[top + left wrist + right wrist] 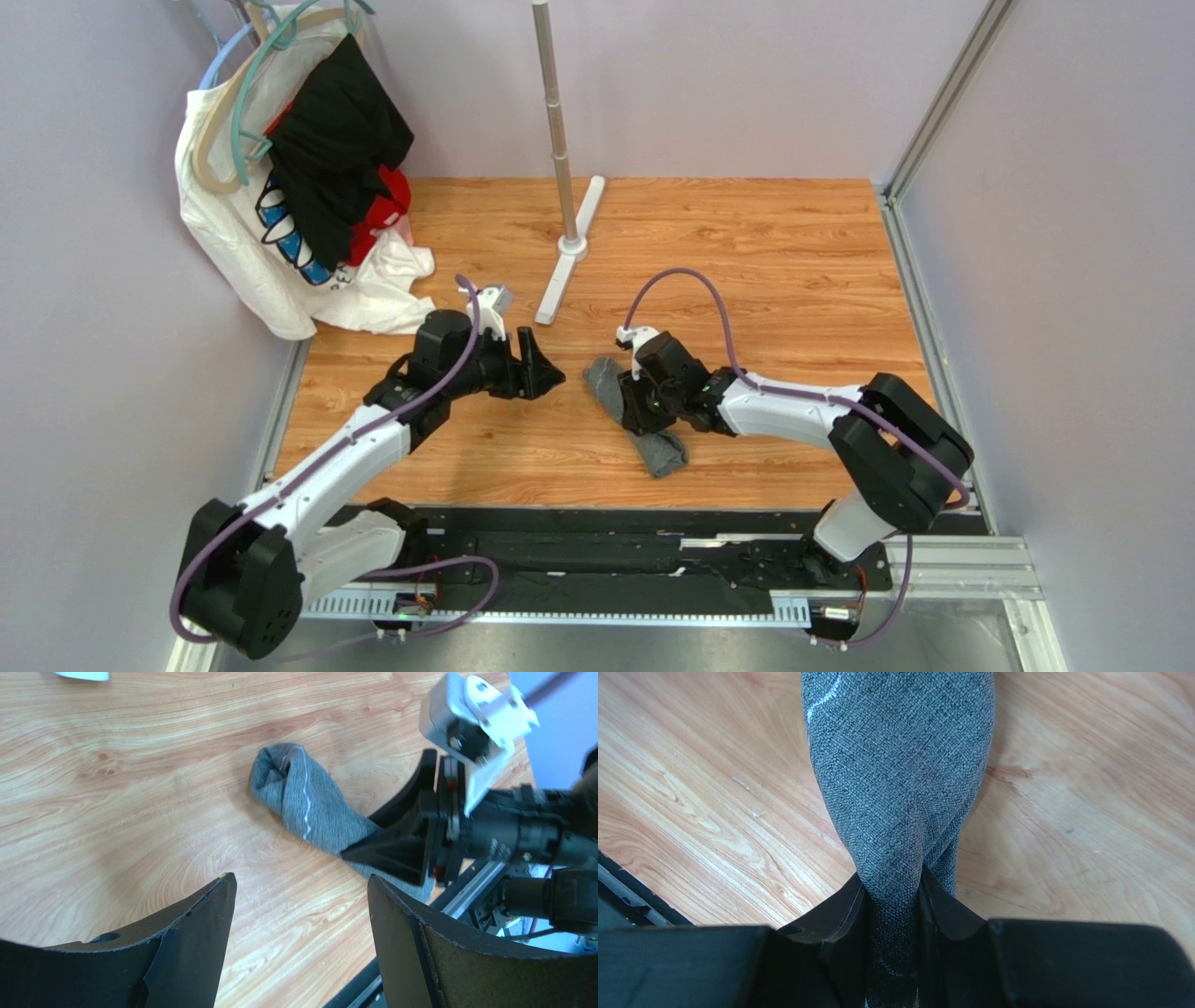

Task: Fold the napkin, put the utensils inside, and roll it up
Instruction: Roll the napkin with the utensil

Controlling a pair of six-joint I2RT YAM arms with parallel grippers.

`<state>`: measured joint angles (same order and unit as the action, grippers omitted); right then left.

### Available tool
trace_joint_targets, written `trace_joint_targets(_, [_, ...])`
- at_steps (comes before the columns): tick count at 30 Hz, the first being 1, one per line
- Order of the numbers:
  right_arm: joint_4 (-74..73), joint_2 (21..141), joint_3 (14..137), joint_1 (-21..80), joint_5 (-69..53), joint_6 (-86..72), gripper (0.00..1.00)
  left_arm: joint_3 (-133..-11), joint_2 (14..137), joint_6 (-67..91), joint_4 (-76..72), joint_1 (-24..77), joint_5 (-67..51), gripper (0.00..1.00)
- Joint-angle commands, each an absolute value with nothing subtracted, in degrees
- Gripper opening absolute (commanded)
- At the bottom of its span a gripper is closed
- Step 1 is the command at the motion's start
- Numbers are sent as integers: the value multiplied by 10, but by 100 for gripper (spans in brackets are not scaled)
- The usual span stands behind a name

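The dark grey napkin [605,381] lies bunched into a long roll on the wooden table, a pale stitched line showing on its surface [302,798]. My right gripper [641,402] is shut on the roll's middle, and in the right wrist view the cloth [899,763] is pinched between the jaws of that gripper [891,882]. Its fingers [400,850] also show in the left wrist view. My left gripper [550,367] stands open just left of the roll, apart from it, with only bare wood between its fingertips [300,882]. The utensils are out of view.
White, black and red clothes on hangers [302,182] pile up at the back left. A metal pole [557,126] rises from a white base [568,266] at the back centre. Walls close both sides. A black rail [631,560] runs along the near edge.
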<state>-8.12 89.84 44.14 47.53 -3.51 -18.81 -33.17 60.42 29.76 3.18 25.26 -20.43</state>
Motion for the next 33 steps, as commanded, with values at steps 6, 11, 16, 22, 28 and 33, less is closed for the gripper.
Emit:
trace_joint_targets(6, [-69, 846, 388, 394, -51, -240, 27, -424, 491, 283, 192, 238, -203, 80])
trace_joint_targets(11, [-71, 820, 368, 345, -47, -246, 26, -475, 485, 265, 235, 227, -226, 80])
trace_joint_targets(16, [-73, 807, 356, 279, -53, -244, 26, -506, 490, 255, 236, 212, -266, 81])
trace_joint_targets(22, [-74, 820, 365, 195, -70, -226, 26, -541, 511, 237, 244, 188, -294, 81])
trace_joint_targets(28, [-105, 843, 401, 127, -97, -189, 27, -554, 525, 229, 243, 166, -319, 81])
trace_joint_targets(33, [-136, 862, 439, 83, -125, -166, 27, -561, 534, 219, 246, 149, -334, 81])
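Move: The rolled napkin is already pinched at its middle in the right hand, level with the fingers, and the clear stretch of table it is taken to lies about 9 cm ahead and 17 cm to the right. From the right hand, the near end of the white stand foot is some 16 cm ahead and 15 cm left; the table's front edge is about 15 cm straight back. From the left hand, the napkin lies roughly 14 cm right, 2 cm back and 11 cm below. The napkin roll stays pinched in the right fingers and is carried low along the table, some 17 cm to the right and 9 cm forward, away from the left hand, while the wrist turns about 30 degrees clockwise. The open, empty left hand rises some 13 cm clear of the table, drifting slightly left, its fingers tipping up a little. ##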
